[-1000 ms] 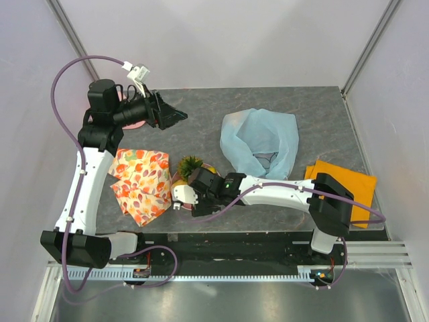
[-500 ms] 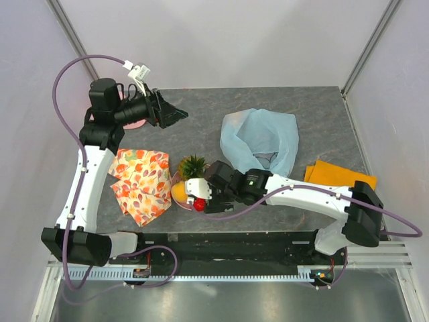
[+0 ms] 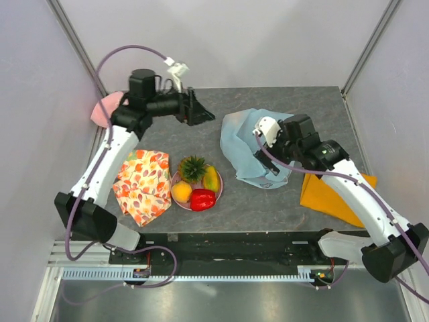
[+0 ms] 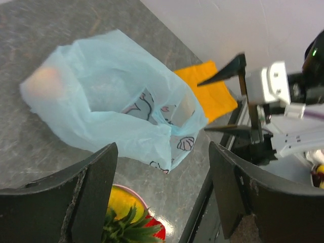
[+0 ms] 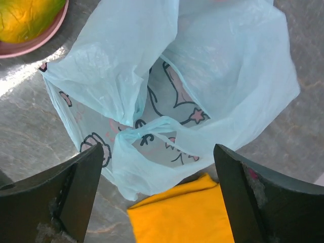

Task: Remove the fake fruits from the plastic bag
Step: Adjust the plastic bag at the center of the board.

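The light-blue plastic bag (image 3: 258, 141) lies crumpled at the table's middle right, mouth open, cartoon print showing inside (image 5: 172, 101). A pale orange-pink round shape (image 4: 43, 81) shows through its wall. On a pink plate (image 3: 218, 191) lie a pineapple (image 3: 192, 166), mango (image 3: 211, 178), orange (image 3: 181, 192) and red pepper (image 3: 202, 199). My right gripper (image 5: 158, 149) hangs open just above the bag's near edge and loop handle, holding nothing. My left gripper (image 4: 163, 149) is open and empty, raised at the back left of the bag (image 4: 111, 96), looking down on bag and plate.
A flat orange cloth (image 3: 335, 191) lies right of the bag, partly under the right arm (image 5: 182, 217). A floral orange-and-white cloth (image 3: 141, 184) lies left of the plate. A pink object (image 3: 104, 111) sits at the back left corner. Walls close in the table.
My right gripper left the plate, where the red pepper now lies, and swung right to above the bag, its jaws widening. The left arm swung right toward the bag.
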`<state>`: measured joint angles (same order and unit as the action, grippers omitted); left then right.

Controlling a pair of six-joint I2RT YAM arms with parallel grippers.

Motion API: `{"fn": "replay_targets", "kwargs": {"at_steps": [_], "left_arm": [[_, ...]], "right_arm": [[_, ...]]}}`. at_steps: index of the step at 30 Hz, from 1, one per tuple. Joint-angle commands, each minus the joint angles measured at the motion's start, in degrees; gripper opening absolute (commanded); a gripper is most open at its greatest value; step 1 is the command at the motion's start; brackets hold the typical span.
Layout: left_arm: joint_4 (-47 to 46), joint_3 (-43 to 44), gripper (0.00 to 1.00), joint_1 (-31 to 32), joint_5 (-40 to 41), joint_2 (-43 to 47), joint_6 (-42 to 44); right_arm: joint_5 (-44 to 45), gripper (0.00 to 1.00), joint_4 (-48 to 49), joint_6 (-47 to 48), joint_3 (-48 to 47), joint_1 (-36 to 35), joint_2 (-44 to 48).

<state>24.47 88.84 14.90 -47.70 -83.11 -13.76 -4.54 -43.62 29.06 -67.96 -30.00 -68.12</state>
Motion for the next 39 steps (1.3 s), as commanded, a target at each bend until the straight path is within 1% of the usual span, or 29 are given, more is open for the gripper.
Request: {"fn": "replay_targets", "kwargs": {"at_steps": [1,2,4,6,9,13,15,16,17,19,21,22,23,24,25,26,27,28,30,31,34,37,39], "left_arm": [[6.2,3.6,0.8,9.2,4.9,-3.9,7.9],[7.0,2.9,0.79,12.5,5.9,-4.2,9.7],[8.5,1.9,0.79,15.6,10.2,-4.9,10.9],[9.0,1.3,0.79,19.2,13.3,-5.0,12.2],[9.7,0.8,0.79,20.9,14.7,-4.9,12.4],[9.9,1.6,0.79,21.0,14.5,-5.3,12.8],[9.8,2.0,0.79,22.0,14.7,-5.9,13.6],[9.9,2.1,0.79,22.8,15.3,-6.0,15.5],[10.3,2.4,0.79,24.6,16.1,-6.6,18.1],[11.0,3.5,0.79,26.4,18.7,-7.6,21.1],[11.7,4.5,0.79,29.1,21.9,-9.8,22.6],[12.0,5.5,0.79,29.9,22.7,-10.6,23.9],[12.4,6.0,0.8,31.9,23.7,-11.3,24.6],[12.8,6.5,0.8,33.1,26.4,-12.7,25.6],[13.3,7.2,0.8,34.1,27.8,-13.2,28.1],[13.7,7.2,0.81,36.5,31.5,-13.7,29.3],[14.6,7.2,0.81,37.4,33.3,-14.8,30.4],[16.6,10.1,0.81,38.1,34.7,-16.5,30.7],[23.9,17.6,0.77,38.5,37.4,-21.9,28.5],[23.9,17.9,0.76,38.5,38.0,-22.0,28.4],[22.0,18.7,0.76,38.9,39.5,-22.4,29.0],[21.2,21.1,0.78,39.5,40.5,-24.2,30.7],[21.3,23.3,0.79,39.9,40.7,-25.7,31.3]], "right_arm": [[-7.3,0.98,-1.9,-8.3,-2.2,6.1,-0.8],[-8.5,0.98,-2.3,-9.7,-3.3,8.9,-3.0],[-10.1,0.98,-5.1,-10.6,-5.1,11.4,-5.6],[-8.7,0.98,-7.0,-11.8,-6.7,14.1,-9.4],[-10.8,0.98,-11.7,-9.7,-8.0,15.5,-13.0],[-14.5,0.98,-12.4,-6.7,-6.6,15.7,-10.7],[-15.9,0.98,-13.0,-5.8,-7.2,15.4,-9.6],[-15.2,0.98,-13.2,-5.6,-7.9,14.5,-9.6],[-12.7,0.98,-13.5,-5.6,-8.1,14.0,-10.2],[-6.4,0.98,-13.2,-5.9,-6.9,11.6,-12.7],[0.5,0.98,-13.9,-7.6,-6.3,11.5,-15.5],[1.2,0.94,-14.1,-8.2,-6.0,12.4,-17.8],[1.0,0.92,-14.3,-9.9,-6.0,13.2,-18.3],[0.3,0.89,-14.3,-10.4,-5.7,14.1,-18.5],[-0.2,0.81,-14.0,-10.7,-5.4,15.6,-18.0],[-0.5,0.77,-13.7,-11.0,-5.3,16.4,-17.7],[-1.0,0.72,-13.6,-11.1,-5.2,16.9,-17.3],[-3.5,0.61,-13.7,-11.2,-5.3,18.4,-16.6],[-6.3,0.49,-14.4,-11.7,-5.3,20.7,-16.1],[-9.7,0.39,-14.9,-11.7,-5.5,21.4,-15.6],[-20.6,0.26,-17.8,-9.9,-6.0,23.8,-13.6],[-25.3,0.26,-17.9,-8.8,-6.2,24.3,-9.9],[-27.5,0.26,-17.9,-9.7,-6.7,24.2,-8.8]]}}
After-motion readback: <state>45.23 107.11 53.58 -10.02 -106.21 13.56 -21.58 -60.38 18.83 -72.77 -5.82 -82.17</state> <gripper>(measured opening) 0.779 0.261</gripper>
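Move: The edge at the plastic bag's near right corner lies about 8 cm to the right of my right hand, 1 cm ahead and 9 cm below; the bag's middle is some 10 cm ahead, 1 cm left, 15 cm down. From my left hand, the bag's near rim is about 16 cm right, 6 cm back and 27 cm below. The fruit plate sits about 5 cm left of that hand, 9 cm back and 32 cm down. My right hand, open, swings right and down about 9 cm each, tipping its fingers some 30 degrees farther down, shuts them on the film at the bag's near right corner and draws it up and left 2 or 3 cm. Meanwhile my left hand sweeps right and down, somewhat back, to hang over the bag's near rim, fingers tipping downward and staying open. ##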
